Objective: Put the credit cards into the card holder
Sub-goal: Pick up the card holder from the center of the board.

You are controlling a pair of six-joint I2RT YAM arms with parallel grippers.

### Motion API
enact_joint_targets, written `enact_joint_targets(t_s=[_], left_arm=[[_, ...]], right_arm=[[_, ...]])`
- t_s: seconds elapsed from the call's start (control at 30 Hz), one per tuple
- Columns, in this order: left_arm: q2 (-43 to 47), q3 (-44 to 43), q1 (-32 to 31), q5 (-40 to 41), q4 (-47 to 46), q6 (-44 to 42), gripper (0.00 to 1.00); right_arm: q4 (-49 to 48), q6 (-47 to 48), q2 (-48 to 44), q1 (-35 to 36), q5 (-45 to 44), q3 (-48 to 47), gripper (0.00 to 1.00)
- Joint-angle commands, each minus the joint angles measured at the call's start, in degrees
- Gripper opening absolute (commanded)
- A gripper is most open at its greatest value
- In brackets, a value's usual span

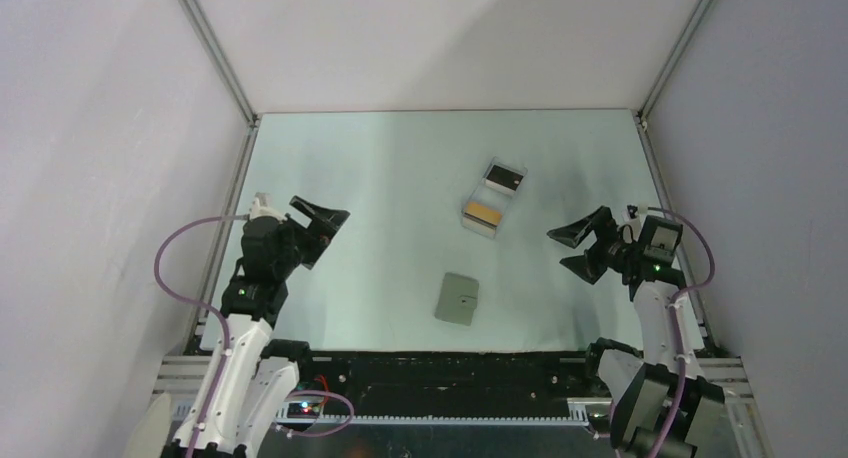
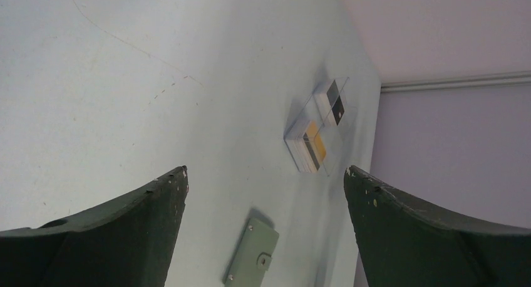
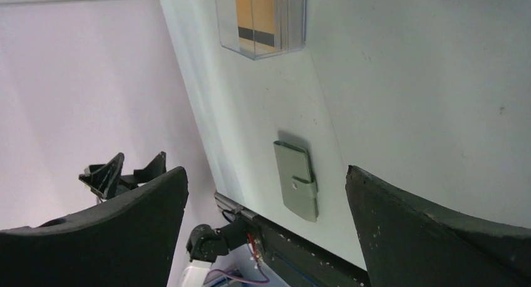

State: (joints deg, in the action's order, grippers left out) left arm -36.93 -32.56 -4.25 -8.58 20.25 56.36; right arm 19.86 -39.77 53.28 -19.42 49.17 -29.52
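Observation:
The card holder (image 1: 458,299) is a flat grey-green wallet, folded closed with its snap tab up, lying near the table's front middle; it also shows in the wrist views (image 2: 252,254) (image 3: 295,180). The credit cards (image 1: 481,214) stand as an orange-gold stack in a clear tray (image 1: 494,198), with a black one (image 1: 503,179) in the tray's far part. The stack shows too in the wrist views (image 2: 316,146) (image 3: 266,24). My left gripper (image 1: 328,240) (image 2: 267,171) hovers open at the left. My right gripper (image 1: 566,250) (image 3: 266,169) hovers open at the right. Neither touches anything.
White enclosure walls (image 1: 110,128) and metal frame rails (image 1: 230,88) close in the table on three sides. The black front rail (image 1: 450,373) runs along the near edge between the arm bases. My left gripper (image 3: 119,174) is also visible in the right wrist view.

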Motion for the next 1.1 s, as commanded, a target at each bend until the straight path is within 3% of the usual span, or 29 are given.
enact_joint_targets(t_s=[0.0, 0.17, 0.4, 0.63, 0.8, 0.93, 1.07], left_arm=[[-2.9, 0.6, 0.7, -3.9, -1.1, -2.1, 0.98], [-7.0, 0.4, -0.6, -6.7, -1.1, -3.4, 0.98], [-21.8, -4.2, -16.3, -5.5, -1.1, -3.8, 1.0], [-42.3, -11.5, -28.6, -9.7, -2.9, -3.7, 0.9], [-52.1, -13.9, -31.8, -12.7, -7.2, -2.6, 0.82], [-57.4, -15.0, -33.2, -15.2, -10.2, -1.5, 0.76], [-62.0, -14.6, -34.8, -17.6, -15.4, 0.8, 0.72]], right_arm=[[5.3, 3.5, -0.9, 4.5, -5.3, -5.4, 1.0], [8.3, 3.7, -2.2, 13.6, -15.1, -7.7, 1.0], [10.1, 1.0, 3.1, 32.2, -25.1, -11.4, 0.99], [7.7, -4.9, 11.6, 47.4, -29.7, -11.5, 0.88], [1.8, -10.6, 22.2, 53.7, -27.2, -11.4, 0.8], [-2.7, -12.8, 27.7, 55.2, -24.7, -11.2, 0.71], [-5.0, -13.4, 31.0, 55.5, -23.7, -11.1, 0.68]])
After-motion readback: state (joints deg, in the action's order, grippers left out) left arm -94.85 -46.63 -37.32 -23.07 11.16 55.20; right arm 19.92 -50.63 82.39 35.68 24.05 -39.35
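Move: Off to the left hand's right, about 25 cm, lies the green card holder, some 8 cm back and 18 cm below that hand. From the right hand the card holder is roughly 22 cm to the left, 8 cm back and 13 cm down. Beyond it is the clear box: its orange card stack stands about 18 cm farther out than the card holder and 5 cm to its right, its black card stack some 25 cm farther out and 10 cm right. Converging on the card holder from both sides, the left hand sweeps about 20 cm right while sinking 16 cm and easing back, its fingers tipping down and swinging clockwise. The right hand goes some 17 cm left, stays nearly level at first, then drops 10 cm and draws back 8, turning counter-clockwise and tipping down. Both grippers narrow from wide open to roughly three quarters; neither visibly touches the card holder. ##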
